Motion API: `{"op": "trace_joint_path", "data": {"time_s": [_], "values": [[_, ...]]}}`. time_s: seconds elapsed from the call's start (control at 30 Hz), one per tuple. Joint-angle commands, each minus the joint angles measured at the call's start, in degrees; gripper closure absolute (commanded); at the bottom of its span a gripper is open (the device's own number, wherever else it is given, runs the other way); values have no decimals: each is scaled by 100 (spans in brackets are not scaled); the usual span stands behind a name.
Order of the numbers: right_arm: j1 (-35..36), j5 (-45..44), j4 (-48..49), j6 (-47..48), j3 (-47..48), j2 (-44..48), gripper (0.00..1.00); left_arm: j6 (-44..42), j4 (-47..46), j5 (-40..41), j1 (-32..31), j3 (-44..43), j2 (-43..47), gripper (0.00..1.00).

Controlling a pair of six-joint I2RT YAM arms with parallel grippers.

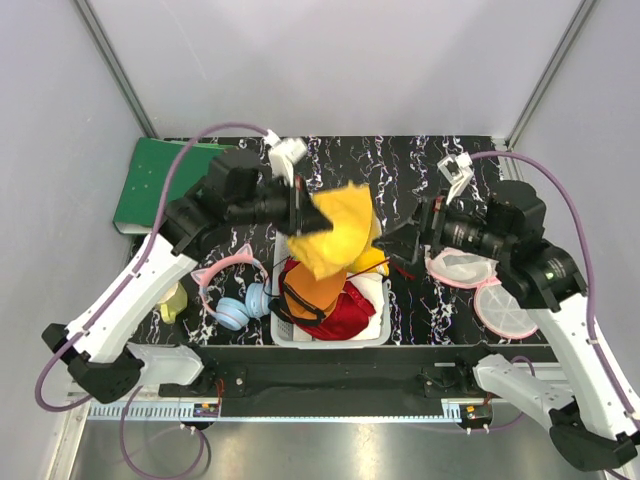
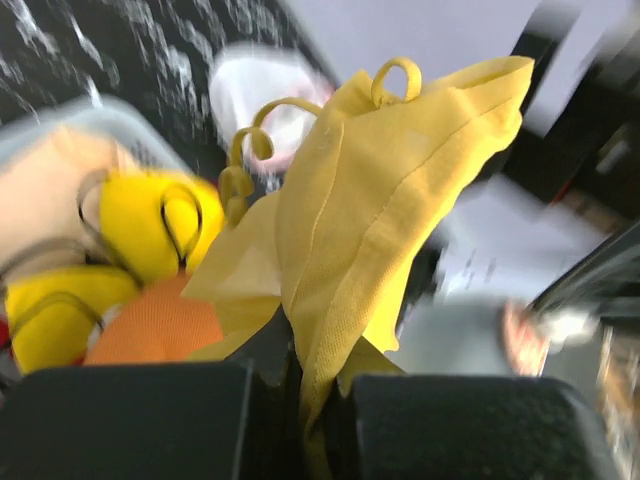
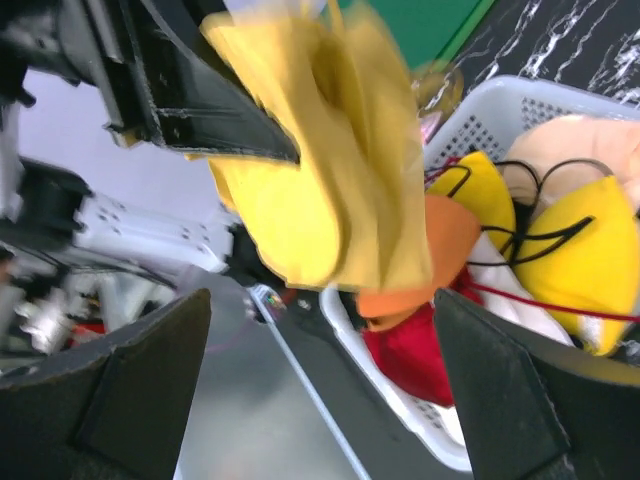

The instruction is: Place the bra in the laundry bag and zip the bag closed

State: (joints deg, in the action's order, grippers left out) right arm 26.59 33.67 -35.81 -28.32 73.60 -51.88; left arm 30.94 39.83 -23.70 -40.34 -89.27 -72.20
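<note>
The plain yellow bra (image 1: 340, 235) hangs in the air above the basket, pinched by my left gripper (image 1: 298, 212), which is shut on a fold of its fabric (image 2: 380, 200). In the left wrist view that gripper (image 2: 305, 400) has the cloth squeezed between its black jaws. My right gripper (image 1: 410, 240) stands open just right of the bra, which fills the upper part of its wrist view (image 3: 310, 170) beyond the spread jaws (image 3: 320, 400). The laundry bag (image 1: 462, 268), white mesh with a pink rim, lies open on the table below the right arm, its round flap (image 1: 505, 310) beside it.
A grey-white plastic basket (image 1: 372, 335) at the front centre holds an orange bra (image 1: 315, 290), red cloth (image 1: 352, 315) and a yellow bra with black straps (image 3: 580, 240). Pink cat-ear headphones (image 1: 235, 290) and a green board (image 1: 160, 185) lie on the left.
</note>
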Motion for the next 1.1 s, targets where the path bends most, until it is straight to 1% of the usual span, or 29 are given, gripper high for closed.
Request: {"op": "trace_joint_path", "data": {"time_s": [0.0,0.03,0.17,0.27,0.37,0.47,0.63,0.67,0.73,0.77,0.9,1.0,1.07], "values": [[39,577,-1489,1863,655,-112,1,-1361,674,-1214,-465,401,294,100],[39,805,-1664,2082,725,-243,1,-1449,710,-1311,-658,437,295,100],[39,2034,-1754,2199,814,-358,3,-1722,894,-1549,-975,525,260,100],[66,2519,-1938,2278,866,-446,3,-1837,912,-1567,-1230,499,242,100],[346,2644,-1965,2208,858,-586,4,-1924,947,-1620,-1476,394,75,100],[628,2811,-1956,2094,814,-753,8,-2082,1105,-1646,-1723,227,-179,100],[908,2952,-1789,1856,682,-832,11,-2364,1395,-1611,-1881,-169,-505,100],[970,2961,-1798,1856,664,-876,16,-2425,1448,-1628,-1890,-308,-540,100],[1137,2979,-1824,1804,586,-947,21,-2496,1501,-1585,-1890,-432,-637,100],[1173,2935,-1815,1795,550,-956,25,-2557,1553,-1559,-1890,-502,-663,100],[1235,2856,-1658,1654,260,-868,35,-2628,1606,-1506,-1881,-731,-734,100],[1261,2689,-1465,1540,41,-868,37,-2619,1606,-1558,-1881,-758,-742,100],[1261,2409,-1455,1574,-13,-885,35,-2645,1615,-1611,-1881,-732,-716,100]]}}
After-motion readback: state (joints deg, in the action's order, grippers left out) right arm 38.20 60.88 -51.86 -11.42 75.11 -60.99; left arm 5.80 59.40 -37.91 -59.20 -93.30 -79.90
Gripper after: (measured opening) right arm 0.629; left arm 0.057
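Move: The yellow bra is still pinched by the left hand, its middle about 4 cm right, 1 cm back and 4 cm below. The basket's middle lies some 5 cm right, 4 cm ahead and 30 cm down. From the open right hand, the bra is about 13 cm left, 1 cm ahead and 3 cm lower; the basket is roughly 12 cm left, 6 cm ahead, and the laundry bag 27 cm right, 10 cm ahead, both some 30 cm below. Both hands swing back some 12 cm and down, fingertips turning rearward, right fingers part-closing around the left-held bra. ##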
